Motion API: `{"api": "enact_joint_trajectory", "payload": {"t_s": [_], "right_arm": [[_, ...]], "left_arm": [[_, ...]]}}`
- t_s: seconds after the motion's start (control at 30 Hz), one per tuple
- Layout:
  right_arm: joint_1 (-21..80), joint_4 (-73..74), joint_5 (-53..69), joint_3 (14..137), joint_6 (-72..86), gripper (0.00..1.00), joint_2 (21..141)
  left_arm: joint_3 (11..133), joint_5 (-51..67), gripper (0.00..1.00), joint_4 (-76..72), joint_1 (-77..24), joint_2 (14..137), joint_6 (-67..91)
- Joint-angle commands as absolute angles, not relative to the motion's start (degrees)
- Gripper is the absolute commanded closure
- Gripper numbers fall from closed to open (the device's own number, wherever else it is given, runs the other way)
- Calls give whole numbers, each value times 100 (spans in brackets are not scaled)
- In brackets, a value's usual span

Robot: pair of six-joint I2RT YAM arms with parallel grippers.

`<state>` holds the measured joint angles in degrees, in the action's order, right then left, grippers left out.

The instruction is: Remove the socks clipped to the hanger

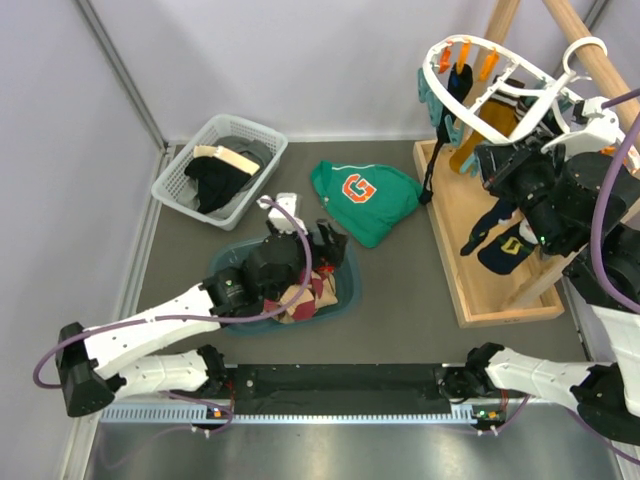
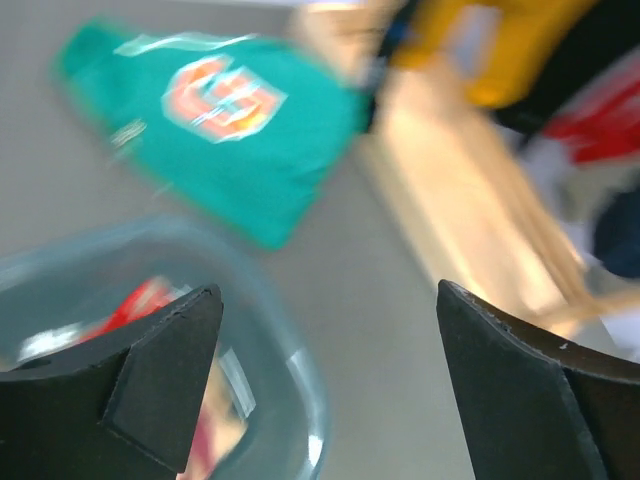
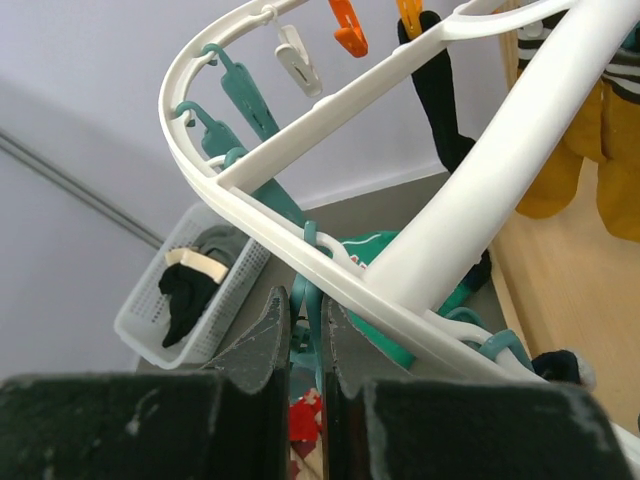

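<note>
The white oval hanger hangs from a wooden stand at the far right. Socks are still clipped to it: a mustard one and dark ones. In the right wrist view the hanger's rim crosses just above my right gripper. That gripper is shut on a teal clip under the rim. A black sock and mustard socks hang behind. My left gripper hovers open over the teal bin, which holds tan argyle and red socks. Nothing sits between its fingers.
A green sweatshirt with an orange G lies mid-table. The white mesh basket of dark clothes stands at the back left. The stand's wooden base tray and slanted poles fill the right side.
</note>
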<state>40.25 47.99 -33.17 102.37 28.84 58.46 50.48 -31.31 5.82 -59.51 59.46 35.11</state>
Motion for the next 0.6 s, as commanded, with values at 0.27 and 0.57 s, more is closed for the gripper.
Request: {"api": "enact_joint_trajectory", "payload": {"t_s": [0.27, 0.57], "right_arm": [[4052, 4245, -2435, 10152, 3419, 100, 5792], [4060, 4131, -2233, 9993, 3612, 100, 5766]], "left_arm": [[6467, -677, 7, -2627, -6328, 8076, 1082], [7382, -501, 5, -3067, -6662, 9420, 782]]}}
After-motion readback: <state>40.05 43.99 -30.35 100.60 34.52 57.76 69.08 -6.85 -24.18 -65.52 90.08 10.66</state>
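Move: The pair of navy socks hangs some 29 cm to the left hand's right, about level with it in reach and roughly 8 cm higher. From the right hand it is about 5 cm back, 6 cm right and 15 cm below. The mustard sock hangs about 15 cm farther out than the navy pair and 4 cm left of it. From the left hand, the tray lies about 12 cm left, 2 cm ahead and 23 cm below; the green shirt about 22 cm ahead, 8 cm right and 25 cm down. The right fingers keep their pinch at the teal clip's hook on the hanger's rim, easing a centimetre or so left and up with a slight roll. Away from the tray, the wide-open, empty left hand sweeps about 20 cm right towards the navy socks and climbs some 5 cm, its fingers swinging clockwise by about 30 degrees and tipping upward. ##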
